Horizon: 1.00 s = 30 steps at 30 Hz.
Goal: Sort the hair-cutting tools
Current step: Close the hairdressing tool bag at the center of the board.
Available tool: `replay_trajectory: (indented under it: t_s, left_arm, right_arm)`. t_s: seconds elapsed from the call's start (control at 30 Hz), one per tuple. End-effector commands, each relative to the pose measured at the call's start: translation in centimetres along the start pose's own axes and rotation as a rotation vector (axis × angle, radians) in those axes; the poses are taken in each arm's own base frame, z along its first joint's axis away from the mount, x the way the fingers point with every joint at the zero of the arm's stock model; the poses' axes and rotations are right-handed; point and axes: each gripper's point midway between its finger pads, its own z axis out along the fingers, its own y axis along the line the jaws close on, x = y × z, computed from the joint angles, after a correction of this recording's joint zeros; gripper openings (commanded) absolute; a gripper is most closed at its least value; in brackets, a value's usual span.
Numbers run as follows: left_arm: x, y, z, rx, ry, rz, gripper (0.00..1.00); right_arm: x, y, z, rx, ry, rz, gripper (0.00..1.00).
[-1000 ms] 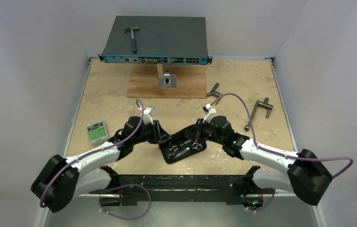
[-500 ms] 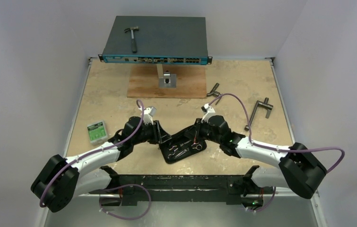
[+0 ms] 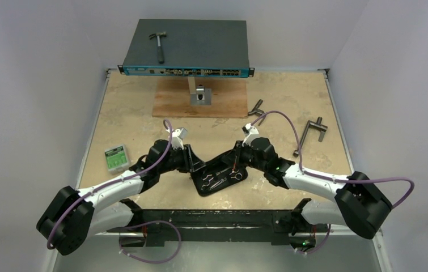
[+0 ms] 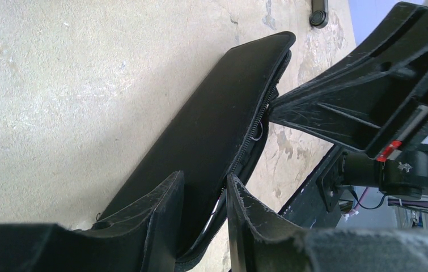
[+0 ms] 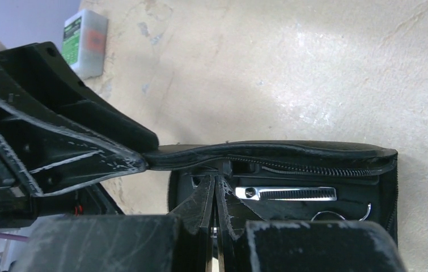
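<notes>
A black zip case (image 3: 220, 177) lies open near the table's front middle. Inside it I see silver scissors (image 3: 223, 182); the right wrist view shows a toothed silver scissor blade (image 5: 285, 194) and a ring handle (image 5: 336, 215). My left gripper (image 4: 203, 209) is shut on the case's lid (image 4: 211, 130) and holds it tilted up off the case. My right gripper (image 5: 216, 180) is shut. Its tips rest at the zip edge just under the raised lid (image 5: 291, 150), against a small black zip piece. I cannot tell whether they pinch it.
A hammer (image 3: 158, 45) lies on a blue-fronted network switch (image 3: 186, 52) at the back, above a wooden board (image 3: 200, 101). Two grey T-handled tools (image 3: 257, 107) (image 3: 310, 136) lie at the right. A green-and-white box (image 3: 116, 157) sits at the left.
The right arm's rear links have swung slightly leftward. Both grippers stay at the case, with the lid still held up.
</notes>
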Motion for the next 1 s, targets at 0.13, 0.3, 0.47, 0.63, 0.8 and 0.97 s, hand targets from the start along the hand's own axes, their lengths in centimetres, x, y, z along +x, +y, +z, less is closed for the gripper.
replay_trajectory:
  t_s: [0.13, 0.3, 0.47, 0.63, 0.8, 0.97]
  left_arm:
    - [0.4, -0.2, -0.3, 0.014, 0.005, 0.019, 0.32]
    - [0.8, -0.1, -0.3, 0.018, 0.009, 0.018, 0.32]
    - [1.2, 0.0, -0.2, 0.021, 0.021, 0.016, 0.32]
    - [1.3, 0.0, -0.4, 0.02, 0.022, 0.021, 0.32]
    - [1.6, 0.3, -0.7, 0.005, 0.026, 0.04, 0.33]
    - [2.4, 0.6, -0.9, -0.013, 0.044, 0.064, 0.33]
  right_arm:
    - [-0.4, -1.3, 1.1, 0.016, -0.014, 0.014, 0.0]
    - [0.1, -2.2, 1.5, 0.035, -0.002, 0.026, 0.0]
    - [0.4, -2.7, 1.5, 0.047, 0.006, 0.026, 0.0]
    - [-0.3, -1.1, -0.7, -0.006, -0.014, 0.004, 0.0]
    - [-1.0, -0.3, -3.5, -0.004, -0.042, -0.014, 0.19]
    - [-2.2, 0.9, -5.1, -0.033, -0.086, -0.022, 0.35]
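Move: The half-open bag lies under both hands, its middle about 3 cm back, 2 cm left and 5 cm below my closed right fingertips. Its raised lid edge is close ahead, with the right end some 4 cm forward and 4 cm to the right; the right-hand scissor loops are about 4 cm back, 5 cm right and 5 cm down. From my left fingertips, already at the lid's left end, the bag's middle is about 3 cm back, 5 cm right and 4 cm down. With shut fingers I dip my right hand about 3 cm into the bag's opening beside the raised lid, edging forward, then pull it up some 7 cm, back and to the right, spreading the fingers about a third as it comes clear of the lid. Meanwhile my left hand, its part-open fingers still propping the lid's left end, eases about 1 cm back. ##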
